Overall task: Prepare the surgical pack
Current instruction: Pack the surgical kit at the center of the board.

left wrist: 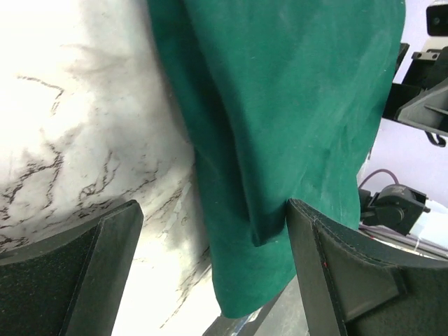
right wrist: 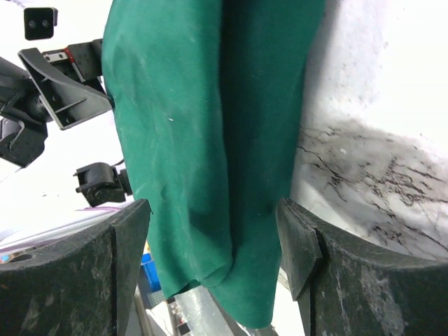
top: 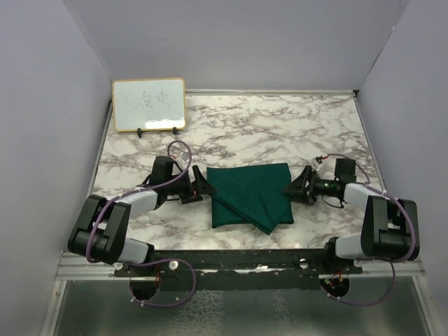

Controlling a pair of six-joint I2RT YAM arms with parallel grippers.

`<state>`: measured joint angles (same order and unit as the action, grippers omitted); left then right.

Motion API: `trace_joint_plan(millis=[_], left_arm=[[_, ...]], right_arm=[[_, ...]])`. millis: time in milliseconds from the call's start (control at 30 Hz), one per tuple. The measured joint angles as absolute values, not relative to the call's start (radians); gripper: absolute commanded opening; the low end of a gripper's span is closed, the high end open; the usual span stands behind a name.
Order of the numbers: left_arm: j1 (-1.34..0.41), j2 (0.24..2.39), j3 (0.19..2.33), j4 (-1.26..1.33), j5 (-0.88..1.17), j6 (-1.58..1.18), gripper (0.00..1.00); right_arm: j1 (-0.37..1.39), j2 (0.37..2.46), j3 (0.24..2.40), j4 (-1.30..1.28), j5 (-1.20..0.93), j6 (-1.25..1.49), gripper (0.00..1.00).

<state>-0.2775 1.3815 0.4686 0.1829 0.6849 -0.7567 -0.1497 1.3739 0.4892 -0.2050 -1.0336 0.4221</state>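
Note:
The surgical pack shows only as a dark green drape (top: 250, 192), folded into a rough rectangle on the marble table, a loose corner spilling at its near edge. My left gripper (top: 199, 185) sits at the drape's left edge, jaws wide apart. In the left wrist view the drape (left wrist: 294, 105) hangs between the spread fingers (left wrist: 105, 259), unpinched, around the left gripper (left wrist: 213, 210). My right gripper (top: 297, 185) faces it at the drape's right edge, also open. The right wrist view shows the drape (right wrist: 189, 105) loose between the right gripper's (right wrist: 213, 206) fingers (right wrist: 301, 245). No tray, instruments or gauze are visible.
A wood-framed whiteboard (top: 148, 105) stands at the back left of the marble table (top: 280, 126). Pale walls close in the left, right and back sides. A dark rail (top: 238, 259) with both arm bases runs along the near edge.

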Motion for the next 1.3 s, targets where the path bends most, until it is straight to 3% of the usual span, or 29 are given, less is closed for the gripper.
trace_joint_plan(millis=[200,300,600,967,1300], left_arm=[[-0.283,1.436,0.443,0.267,0.704,-0.805,0.76],[-0.29,1.461,0.439,0.308,0.716,-0.822,0.64],[-0.297,1.494,0.39,0.458,0.747,-0.895,0.45],[-0.296,1.615,0.379,0.709,0.815,-1.028,0.27],[-0.243,1.803,0.5,0.918,0.777,-1.129,0.24]], right_arm=[[-0.149,1.438,0.431,-0.154,-1.042,0.448,0.64],[-0.146,1.473,0.418,-0.125,-1.045,0.459,0.58],[-0.144,1.526,0.403,-0.016,-1.108,0.493,0.39],[-0.141,1.589,0.344,0.233,-1.168,0.625,0.37],[-0.074,1.744,0.456,0.434,-1.153,0.762,0.36]])
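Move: The green cloth pack lies between the hands: its middle is about 15 cm to the left hand's right, 1 cm back and 3 cm down. From the right hand it is some 16 cm left, 1 cm back and 3 cm down. The pack's left edge is about 2 cm right of the left hand, its right edge about 2 cm left of the right hand, each level fore and aft. Both hands ease inward, close on the pack's opposite sides, then drag the pack some 6 cm forward. ##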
